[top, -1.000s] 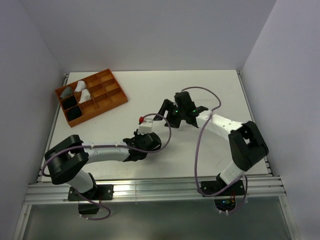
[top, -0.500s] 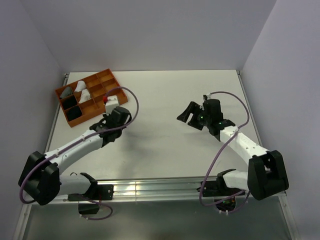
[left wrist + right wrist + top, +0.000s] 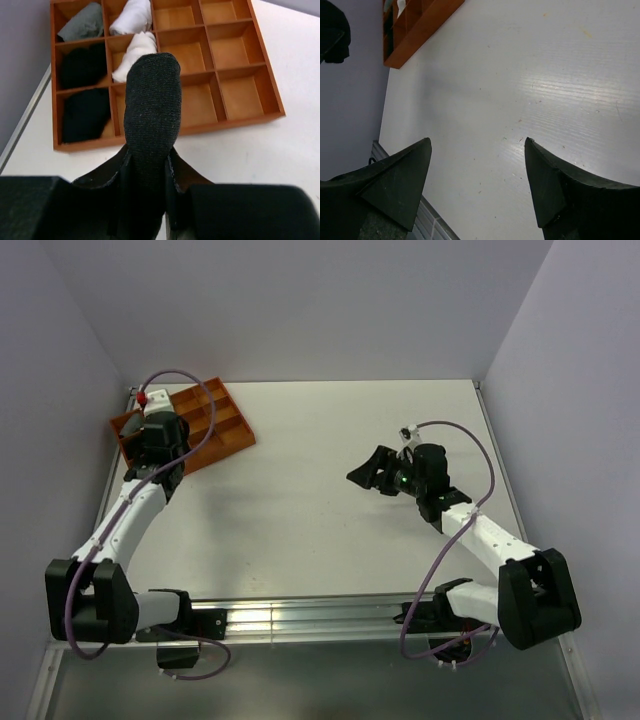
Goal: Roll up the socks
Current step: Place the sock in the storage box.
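Observation:
A rolled black sock (image 3: 150, 115) sticks out forward from between the fingers of my left gripper (image 3: 148, 155), which is shut on it. In the left wrist view the sock hangs above the near cells of the orange divided tray (image 3: 230, 122). From the top view, my left gripper (image 3: 160, 435) is over the tray's (image 3: 225, 430) left part at the back left of the table. My right gripper (image 3: 365, 472) hovers right of the table's middle, open, with nothing between its fingers and only bare white table under my right gripper (image 3: 477, 142).
The tray's left cells hold a grey sock (image 3: 82, 22), two white rolled socks (image 3: 132, 15) and two black ones (image 3: 82, 65); its right cells show bare wood. The tray's edge (image 3: 420, 30) appears far off in the right wrist view. Walls enclose the table on three sides.
My left arm has swung from the table's middle to the back left, over the tray, carrying the black sock. My right arm has drawn back to the right, still open.

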Robot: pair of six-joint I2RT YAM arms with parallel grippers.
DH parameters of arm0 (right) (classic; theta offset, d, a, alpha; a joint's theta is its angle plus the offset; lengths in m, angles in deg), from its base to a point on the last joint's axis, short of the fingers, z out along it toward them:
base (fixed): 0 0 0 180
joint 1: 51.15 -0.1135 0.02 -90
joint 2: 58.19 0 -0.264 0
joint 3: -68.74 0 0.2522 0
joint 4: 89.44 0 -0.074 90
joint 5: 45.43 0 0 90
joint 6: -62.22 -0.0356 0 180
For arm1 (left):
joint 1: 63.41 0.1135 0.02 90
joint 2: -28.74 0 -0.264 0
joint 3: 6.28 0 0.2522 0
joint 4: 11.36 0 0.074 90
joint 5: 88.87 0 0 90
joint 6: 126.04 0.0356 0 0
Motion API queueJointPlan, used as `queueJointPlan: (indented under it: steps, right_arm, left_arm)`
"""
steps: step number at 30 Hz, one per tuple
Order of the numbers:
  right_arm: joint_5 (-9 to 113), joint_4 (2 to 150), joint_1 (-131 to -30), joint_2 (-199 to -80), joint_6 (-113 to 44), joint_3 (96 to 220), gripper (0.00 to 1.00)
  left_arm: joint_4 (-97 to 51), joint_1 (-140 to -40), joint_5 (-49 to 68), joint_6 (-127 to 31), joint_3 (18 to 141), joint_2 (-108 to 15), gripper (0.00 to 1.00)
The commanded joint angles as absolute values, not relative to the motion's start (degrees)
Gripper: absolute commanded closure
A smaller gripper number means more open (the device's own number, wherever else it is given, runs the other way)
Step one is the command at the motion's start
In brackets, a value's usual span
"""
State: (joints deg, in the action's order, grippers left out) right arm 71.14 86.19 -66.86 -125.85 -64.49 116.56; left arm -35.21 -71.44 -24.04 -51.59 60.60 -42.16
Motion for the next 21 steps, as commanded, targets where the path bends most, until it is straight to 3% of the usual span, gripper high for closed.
queueJointPlan:
  steps: [1,12,21]
  right_arm:
    - [75.2,91.7,-66.5,-125.3,-64.0,115.5,0.19]
    - [79.0,94.6,-66.5,-128.2,-64.5,115.5,0.20]
    - [79.6,94.5,-66.4,-128.9,-64.1,115.8,0.21]
  left_arm:
    - [-23.6,-66.1,-12.3,-46.2,59.3,-45.7,1.00]
    - [-11.2,-56.6,-0.7,-48.4,61.6,-59.7,1.00]
    - [-7.2,-54.7,0.6,-47.6,63.9,-68.3,1.00]
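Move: The left hand, holding the black sock, has the empty front compartment in the storage box's second column from the left about 10 cm ahead, 5 cm to its left and 17 cm below. At box height, the nearer packed black sock lies some 8 cm left of that compartment and 3 cm nearer the base; the nearer white sock is about 8 cm beyond it and 3 cm farther left. From the idle right hand the compartment is roughly 18 cm ahead, 46 cm left and 12 cm below. Down, forward and to the left, the left arm carries the gripped black sock towards the empty front compartment beside the packed black socks. It sinks about 11 cm while reaching 8 cm forward; the 5 cm leftward shift comes nearly all early, and the later part is mostly descent. The wrist rolls some 10 degrees, left side dipping, and the fingers keep their hold. ##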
